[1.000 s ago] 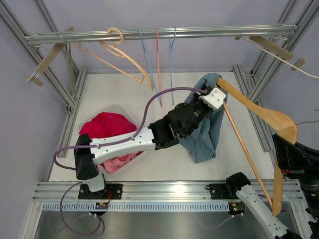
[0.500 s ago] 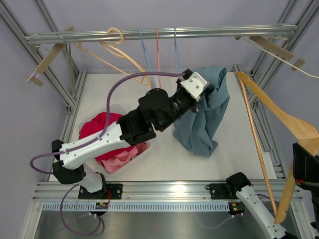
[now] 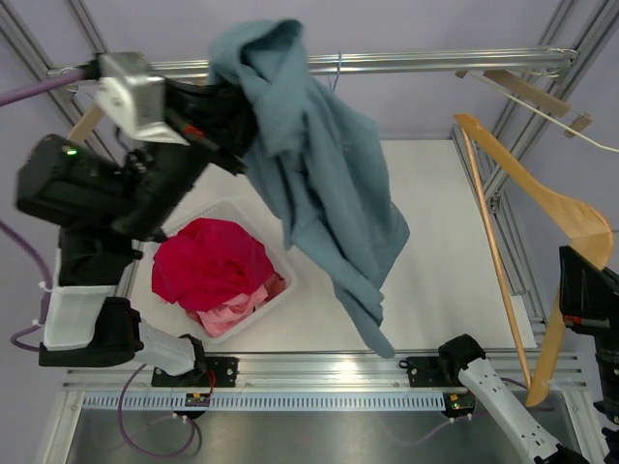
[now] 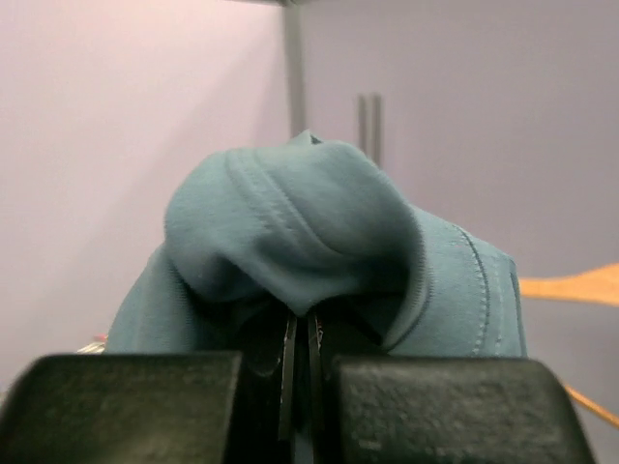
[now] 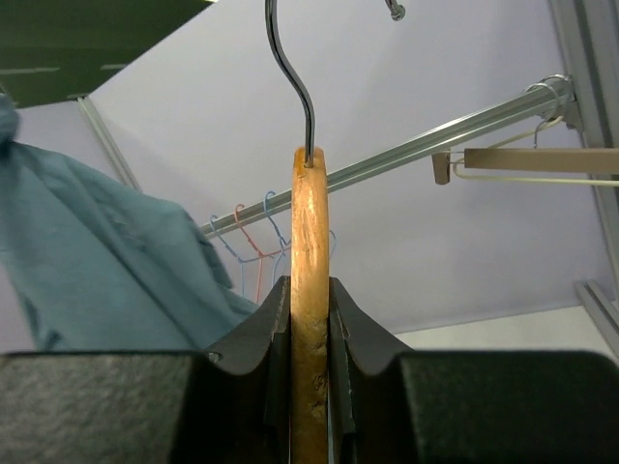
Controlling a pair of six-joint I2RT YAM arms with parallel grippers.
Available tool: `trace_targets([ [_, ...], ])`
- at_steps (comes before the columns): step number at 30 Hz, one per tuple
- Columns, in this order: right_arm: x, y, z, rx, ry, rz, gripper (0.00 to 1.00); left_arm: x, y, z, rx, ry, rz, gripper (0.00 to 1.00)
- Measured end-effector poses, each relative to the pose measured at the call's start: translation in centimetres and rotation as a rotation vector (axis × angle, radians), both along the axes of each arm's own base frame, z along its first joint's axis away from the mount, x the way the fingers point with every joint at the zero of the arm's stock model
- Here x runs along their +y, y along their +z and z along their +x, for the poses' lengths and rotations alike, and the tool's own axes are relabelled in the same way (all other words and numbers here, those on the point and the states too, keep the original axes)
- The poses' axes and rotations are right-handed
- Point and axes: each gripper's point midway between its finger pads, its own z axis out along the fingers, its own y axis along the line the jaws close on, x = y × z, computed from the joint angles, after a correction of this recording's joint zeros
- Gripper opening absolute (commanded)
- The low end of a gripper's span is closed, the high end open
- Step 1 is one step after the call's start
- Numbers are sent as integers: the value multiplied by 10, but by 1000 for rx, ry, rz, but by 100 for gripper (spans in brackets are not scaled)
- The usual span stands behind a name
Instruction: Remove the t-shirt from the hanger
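The blue-grey t-shirt hangs free in the air, off the hanger. My left gripper is raised high at the upper left and is shut on a fold of it; the left wrist view shows the shirt bunched over the closed jaws of that gripper. The wooden hanger is bare at the far right. My right gripper is shut on the hanger's neck, below its metal hook; in the top view its body sits at the right edge.
A clear bin with red and pink clothes sits on the white table under the left arm. A metal rail across the back carries wooden hangers. Frame posts stand at both sides.
My left arm swung up and to the left, lifting the t-shirt higher into the air. The hanger in my right gripper stayed at the right, clear of the shirt.
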Motion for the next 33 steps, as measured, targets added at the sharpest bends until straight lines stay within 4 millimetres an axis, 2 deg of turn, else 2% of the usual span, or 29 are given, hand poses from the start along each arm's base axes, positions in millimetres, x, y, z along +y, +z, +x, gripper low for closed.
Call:
trace_targets([
  [3,18,-1,26,42,26,-40,0,58,20,1,-34,124,-56,0],
  [6,34,-5,48,87,51,-78,0,99,21,6,-55,252,-63,0],
  [9,51,-9,68,129,86,-125,0,115,12,16,-67,362,-38,0],
  [12,62,-12,80,150,110,-154,0,108,-10,34,-81,474,58,0],
  [14,68,-13,85,150,128,-165,0,103,-29,49,-92,545,131,0],
  [17,77,-15,91,150,154,-182,0,101,-69,83,-77,658,252,0],
  [19,82,-17,96,154,169,-195,0,110,-97,106,-47,735,312,0],
  [22,90,-20,107,169,183,-221,0,132,-143,122,8,816,375,0],
  [26,103,-32,131,226,187,-278,0,151,-190,115,77,841,368,0],
  [31,115,-54,164,320,174,-374,0,177,-241,96,216,836,256,0],
  [33,120,-64,177,353,169,-411,0,186,-268,90,294,840,221,0],
])
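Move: The left gripper holds the blue-grey t-shirt high up. The white bin with the red shirt in it lies some 27 cm to its left, 15 cm ahead and about 63 cm below; an empty wooden hanger hangs about 37 cm ahead and 32 cm left, some 18 cm lower. From the right gripper, holding the freed wooden hanger, the rail runs about 50 cm straight ahead and 9 cm higher; the nearest blue hanger hangs 50 cm ahead, 35 cm left, 5 cm lower. Swing the left gripper left with the t-shirt still pinched, then bring it down towards the bin, some 27 cm lower and 18 cm left in all, arcing forward before easing back slightly, while turning about 50 degrees counter-clockwise. Meanwhile carry the wooden hanger in the closed right fingers forward and left towards the rail, sinking a little, tipping the fingers down and rolling the hand's left side down. ##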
